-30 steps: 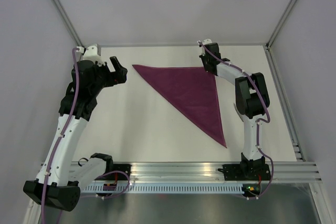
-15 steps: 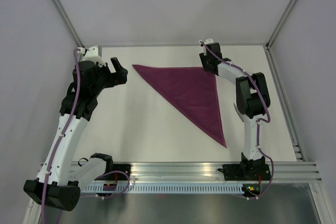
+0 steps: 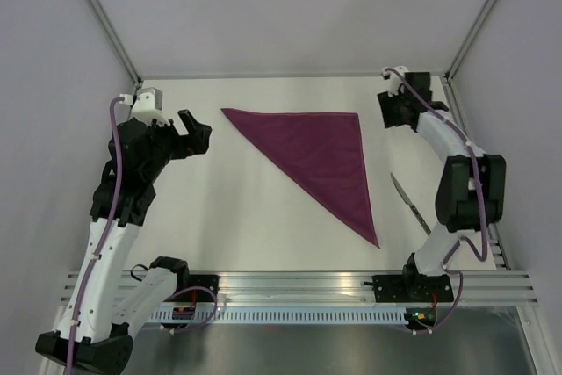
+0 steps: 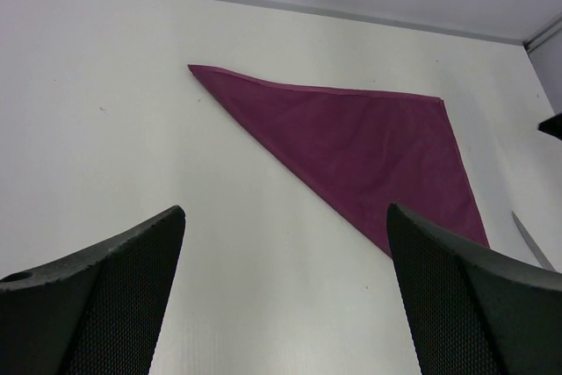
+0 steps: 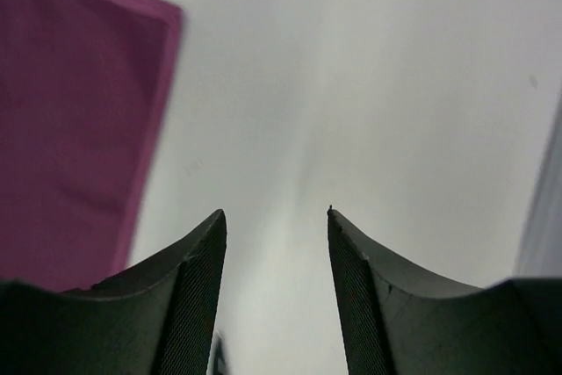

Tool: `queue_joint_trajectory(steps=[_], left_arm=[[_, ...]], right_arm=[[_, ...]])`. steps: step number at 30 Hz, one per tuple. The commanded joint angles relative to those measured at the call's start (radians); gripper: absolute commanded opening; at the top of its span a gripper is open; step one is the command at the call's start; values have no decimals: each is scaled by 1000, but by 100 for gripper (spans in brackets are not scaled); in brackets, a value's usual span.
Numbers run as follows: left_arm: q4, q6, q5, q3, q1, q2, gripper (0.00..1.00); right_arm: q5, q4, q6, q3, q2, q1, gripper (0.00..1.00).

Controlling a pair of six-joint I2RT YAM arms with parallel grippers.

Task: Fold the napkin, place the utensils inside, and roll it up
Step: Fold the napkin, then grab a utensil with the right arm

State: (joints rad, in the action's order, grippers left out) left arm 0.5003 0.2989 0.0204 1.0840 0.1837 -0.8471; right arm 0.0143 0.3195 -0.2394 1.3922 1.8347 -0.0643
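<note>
The purple napkin (image 3: 320, 157) lies flat on the white table, folded into a triangle with its long edge running from far left to near right. The knife (image 3: 410, 204) lies on the table just right of the napkin, silver blade pointing away. My right gripper (image 3: 392, 120) hangs open and empty past the napkin's far right corner (image 5: 167, 15), its jaws (image 5: 275, 212) over bare table. To the left of the napkin's far left tip my left gripper (image 3: 195, 129) is wide open and holds nothing. From the left wrist the napkin (image 4: 360, 142) spreads ahead of the open gripper (image 4: 285, 210).
White walls with metal corner posts (image 3: 105, 24) close in the table on three sides. An aluminium rail (image 3: 299, 287) carrying both arm bases runs along the near edge. The table's right edge strip (image 3: 479, 182) lies close to the right arm.
My right gripper has opened, let go of the napkin's far right corner and swung right. The knife, partly hidden under that arm before, now shows more. The left arm drew back slightly.
</note>
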Motion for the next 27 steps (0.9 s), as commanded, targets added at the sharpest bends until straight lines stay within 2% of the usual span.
queue_joint_trajectory(steps=[1, 5, 11, 18, 27], left_arm=[[1, -4, 49, -42, 2, 39, 100], [0, 6, 67, -64, 2, 68, 100], [-5, 5, 93, -91, 2, 95, 100], [1, -12, 96, -102, 3, 115, 100], [1, -18, 110, -104, 2, 123, 100]], right_arm=[[179, 174, -173, -129, -184, 166, 56], [225, 291, -334, -322, -320, 247, 55], [276, 424, -464, -458, -514, 270, 55], [222, 533, -595, -564, -554, 277, 55], [170, 538, -601, -624, -540, 284, 57]])
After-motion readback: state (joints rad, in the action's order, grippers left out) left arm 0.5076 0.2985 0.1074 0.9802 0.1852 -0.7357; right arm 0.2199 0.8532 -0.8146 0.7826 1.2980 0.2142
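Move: Back towards the robot, about 26 cm from the right hand, lies the knife, some 5 cm to that hand's right and about 11 cm below. The napkin's far right corner is roughly 7 cm ahead and 9 cm left of the right hand, and its near corner some 40 cm back and 8 cm left, both about 10 cm lower. From the left hand the knife lies about 70 cm to the right, some 6 cm back and 31 cm below. Sweeping back about 28 cm from beyond the napkin's corner, the empty right hand swings to its right, rises slightly, then sinks to end some 7 cm lower, coming close over the knife. The fingers tip about 30 degrees further down, the wrist turns counter-clockwise some 20 degrees, and the gripper stays half open, slowing as it arrives. The left hand eases back and down slightly. ##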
